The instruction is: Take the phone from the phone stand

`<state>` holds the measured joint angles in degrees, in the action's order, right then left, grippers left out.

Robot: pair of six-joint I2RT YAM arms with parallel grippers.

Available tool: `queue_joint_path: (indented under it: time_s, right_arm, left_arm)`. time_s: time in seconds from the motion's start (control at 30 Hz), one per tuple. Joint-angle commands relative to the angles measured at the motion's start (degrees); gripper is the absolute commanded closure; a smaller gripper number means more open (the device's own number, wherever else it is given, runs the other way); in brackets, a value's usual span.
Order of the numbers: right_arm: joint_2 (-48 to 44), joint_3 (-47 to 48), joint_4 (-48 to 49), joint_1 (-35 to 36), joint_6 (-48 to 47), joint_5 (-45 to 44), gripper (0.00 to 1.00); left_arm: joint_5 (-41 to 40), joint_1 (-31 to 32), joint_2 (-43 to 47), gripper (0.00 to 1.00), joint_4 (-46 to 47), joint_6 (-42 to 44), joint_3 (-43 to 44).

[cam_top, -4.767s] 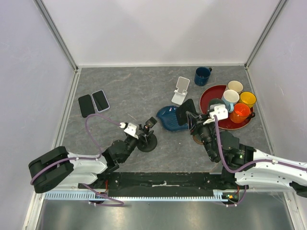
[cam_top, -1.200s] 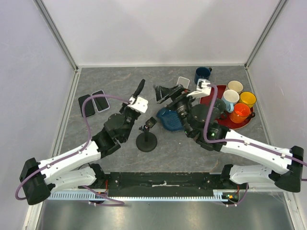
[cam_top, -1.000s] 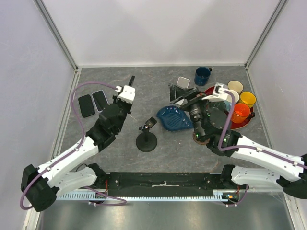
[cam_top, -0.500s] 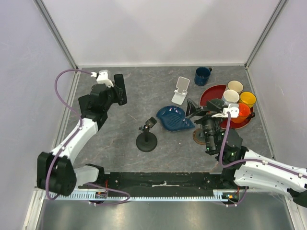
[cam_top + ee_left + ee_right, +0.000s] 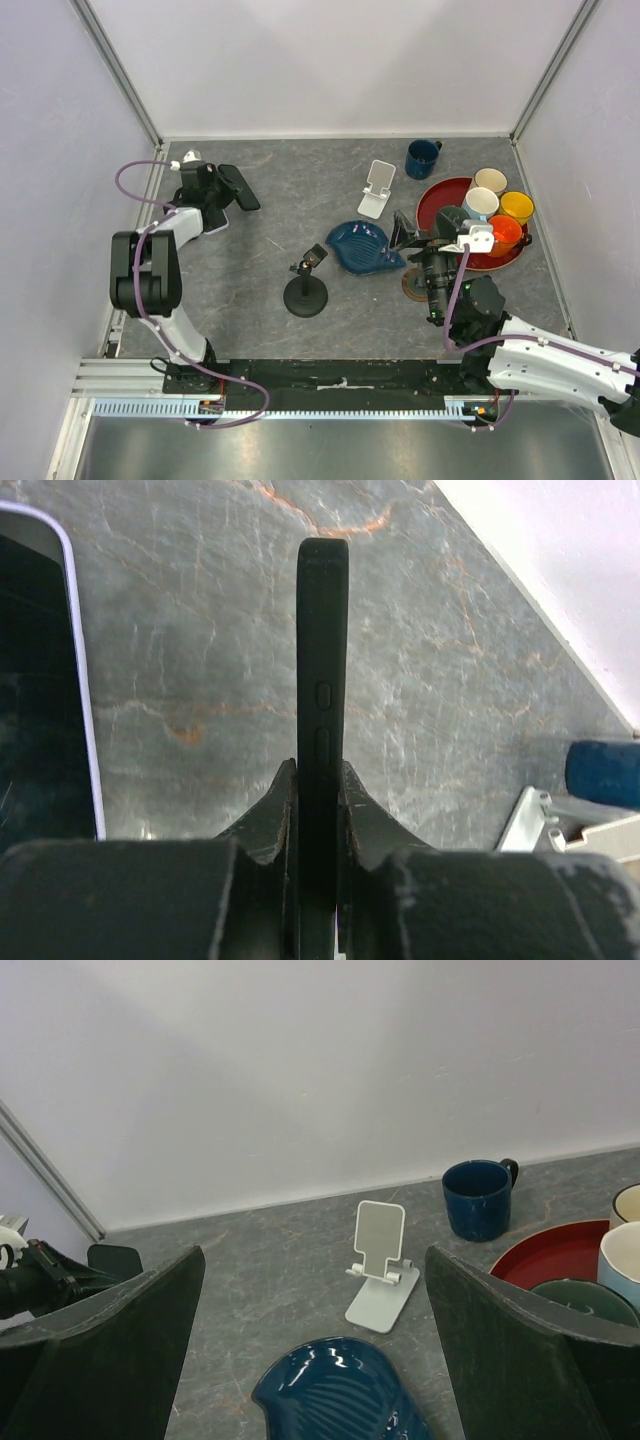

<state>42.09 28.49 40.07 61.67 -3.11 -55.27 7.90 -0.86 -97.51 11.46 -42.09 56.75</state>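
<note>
The black phone [image 5: 322, 660] is pinched edge-on between the fingers of my left gripper [image 5: 320, 775], which is shut on it. From above, the phone [image 5: 240, 188] hangs over the far left of the table, with the left gripper [image 5: 220, 187] just left of it. The white phone stand [image 5: 377, 190] stands bare at the back centre, also seen ahead in the right wrist view as the stand [image 5: 380, 1272]. My right gripper [image 5: 402, 232] is open and holds nothing, its fingers spread wide around the right gripper [image 5: 312, 1256] midpoint, short of the stand.
A second phone [image 5: 40, 680] lies flat on the table left of the held one. A black round-base stand [image 5: 305, 290] sits mid-table. A blue dish [image 5: 365, 248], a dark blue mug [image 5: 422, 157] and a red tray [image 5: 440, 195] of cups fill the right.
My left arm has swung further left and stretched out, carrying the phone toward the far-left corner. The right arm has drawn back slightly and its gripper has opened.
</note>
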Motion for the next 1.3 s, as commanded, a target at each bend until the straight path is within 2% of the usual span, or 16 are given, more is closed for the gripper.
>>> queue_joint_path:
  time_s: [0.0,0.27,0.73,0.87,0.97,1.13,1.27]
  right_arm:
    - [0.3,-1.2,4.5,-0.9,-2.3,1.5,0.02]
    - [2.4,-1.2,4.9,-2.7,-2.2,3.0,0.02]
    - [2.9,-0.8,2.8,-4.3,0.7,5.5,0.02]
    - [2.0,-0.8,2.0,-4.4,0.8,5.5,0.02]
    - [1.2,-1.0,1.8,-4.6,1.0,5.5,0.02]
    - [-0.1,-1.2,0.9,-4.7,1.1,5.6,0.02]
    - [-1.1,-1.4,0.4,-4.9,1.1,5.5,0.02]
  left_arm:
    - [0.4,-1.2,-5.1,0.98,4.1,-1.9,8.4]
    - [2.6,-3.7,-13.6,0.98,-1.2,0.8,15.1]
    - [5.3,-4.6,-15.0,0.97,-1.4,-0.4,11.6]
    - [4.8,-4.6,-14.9,0.80,-3.7,0.2,11.9]
    - [4.0,-4.6,-14.2,0.63,-5.5,1.4,11.7]
    - [3.0,-4.6,-12.6,0.55,-8.6,3.1,11.5]
    - [2.0,-4.7,-11.2,0.43,-10.1,4.1,11.1]
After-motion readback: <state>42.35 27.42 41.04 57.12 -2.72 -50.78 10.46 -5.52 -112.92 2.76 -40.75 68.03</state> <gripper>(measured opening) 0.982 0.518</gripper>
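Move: The left hand holds the dark phone on edge. The clear patch of table it is bound for lies about 3 cm ahead, 3 cm to its left and 10 cm below. On the table left of this patch, the lavender-edged phone lies some 10 cm left of the hand and 1 cm nearer the base, with the black phone some 20 cm left and 4 cm back. From the right hand the patch is about 26 cm ahead, 60 cm left and 32 cm below. Forward and down, bearing left, the left hand carries the phone about 5 cm out and 6 cm lower to the table beside the lavender-edged phone. It pauses there, then opens its fingers to about half and lets go, easing back 2 cm and a little lower while tipping down some 5 degrees more. ##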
